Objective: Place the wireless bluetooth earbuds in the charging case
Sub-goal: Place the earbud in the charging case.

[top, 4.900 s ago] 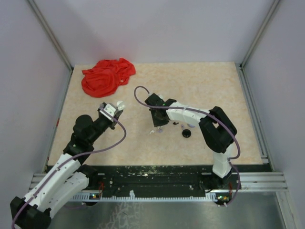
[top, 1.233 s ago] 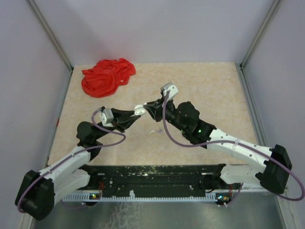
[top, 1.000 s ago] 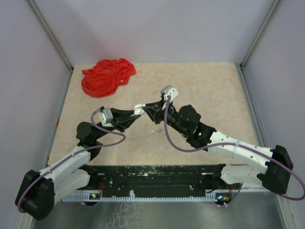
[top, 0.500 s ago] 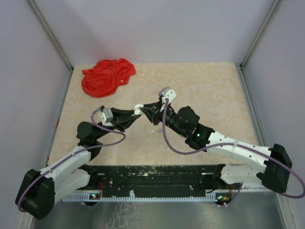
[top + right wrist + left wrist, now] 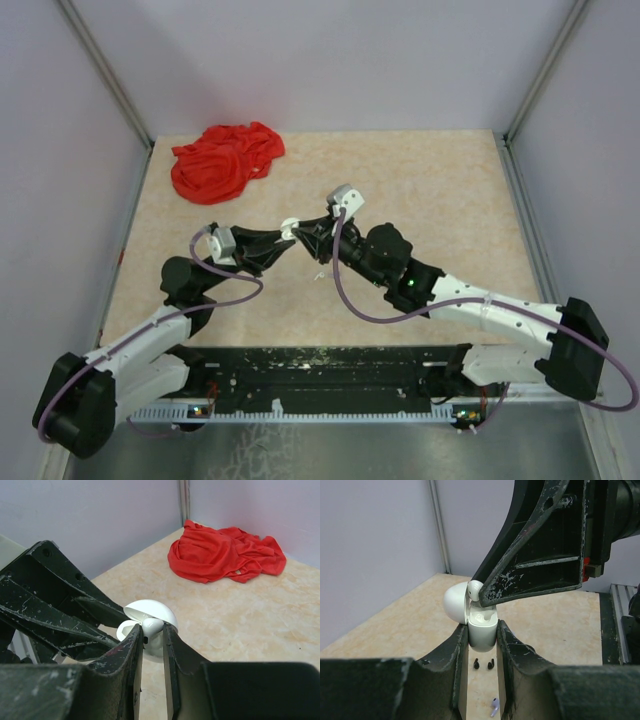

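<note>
My left gripper (image 5: 482,636) is shut on the white charging case (image 5: 482,622), held upright above the table with its domed lid (image 5: 455,602) swung open. My right gripper (image 5: 152,633) is shut on a white earbud (image 5: 154,624), which hangs at the case's open top, against the lid (image 5: 155,610). In the left wrist view this earbud (image 5: 474,588) shows just above the case's hollow. In the top view both grippers meet at the case (image 5: 290,228). Two black earbuds (image 5: 477,664) and a lavender earbud (image 5: 494,707) lie on the table below.
A crumpled red cloth (image 5: 225,160) lies at the table's back left; it also shows as the red cloth (image 5: 225,555) in the right wrist view. Grey walls with metal posts enclose the beige table (image 5: 430,190).
The right arm has risen well above the table, bringing the white earbud closer over the open case. The left arm and the case have risen slightly too.
</note>
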Tool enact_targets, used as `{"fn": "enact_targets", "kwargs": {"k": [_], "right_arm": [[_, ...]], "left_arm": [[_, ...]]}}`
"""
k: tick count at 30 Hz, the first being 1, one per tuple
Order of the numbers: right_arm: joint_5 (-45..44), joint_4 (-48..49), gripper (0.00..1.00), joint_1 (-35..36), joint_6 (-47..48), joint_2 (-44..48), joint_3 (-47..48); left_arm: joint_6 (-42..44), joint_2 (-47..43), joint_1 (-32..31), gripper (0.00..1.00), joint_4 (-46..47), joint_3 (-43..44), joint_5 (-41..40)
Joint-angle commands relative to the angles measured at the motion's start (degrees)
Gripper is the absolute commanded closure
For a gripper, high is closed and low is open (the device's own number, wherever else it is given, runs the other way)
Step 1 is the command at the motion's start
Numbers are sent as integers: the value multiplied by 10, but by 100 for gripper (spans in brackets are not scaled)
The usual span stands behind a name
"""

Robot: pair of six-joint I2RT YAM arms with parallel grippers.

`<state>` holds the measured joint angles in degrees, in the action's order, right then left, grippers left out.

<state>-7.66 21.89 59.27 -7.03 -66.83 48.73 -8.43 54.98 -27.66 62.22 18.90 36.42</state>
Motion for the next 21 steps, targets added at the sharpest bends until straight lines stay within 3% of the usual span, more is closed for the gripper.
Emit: {"fn": "enact_targets", "kwargs": {"k": [1, 5, 9, 12, 21], "right_arm": [[-5, 26, 79, 8, 7, -4, 8], [-5, 10, 69, 8, 7, -5, 16], [-3, -13, 51, 8, 4, 10, 29], [-14, -42, 44, 8, 1, 27, 44], [-43, -209, 37, 1, -5, 37, 94]], "left_arm": [[-13, -2, -3, 99, 34, -5, 2], [-9, -4, -2, 99, 27, -2, 2], [1, -13, -2, 99, 3, -1, -11], [11, -26, -2, 99, -33, 5, -32], [85, -118, -2, 99, -304, 64, -155]]}}
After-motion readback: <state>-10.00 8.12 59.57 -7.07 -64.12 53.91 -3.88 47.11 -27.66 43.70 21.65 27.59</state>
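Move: The open charging case, held in the left fingers, has its middle barely 1 cm ahead, 1 cm to the right and 1 cm above the left hand point. From the right hand, which has the white earbud at the case mouth, the case is about 1 cm ahead, 2 cm left and 1 cm lower. On the table roughly 25 cm below the right hand, another white earbud lies some 5 cm ahead and 4 cm right, a lavender earbud 5 cm ahead and 8 cm right. Open the right fingers wide to let go of the white earbud in the case, letting that hand sink about 1 cm, then draw it about 2 cm to the right and back up, clear of the case. Keep the left grip on the case and, as the right hand leaves, carry it forward and left, nearly 2 cm each way, turning about 10 degrees counter-clockwise. ##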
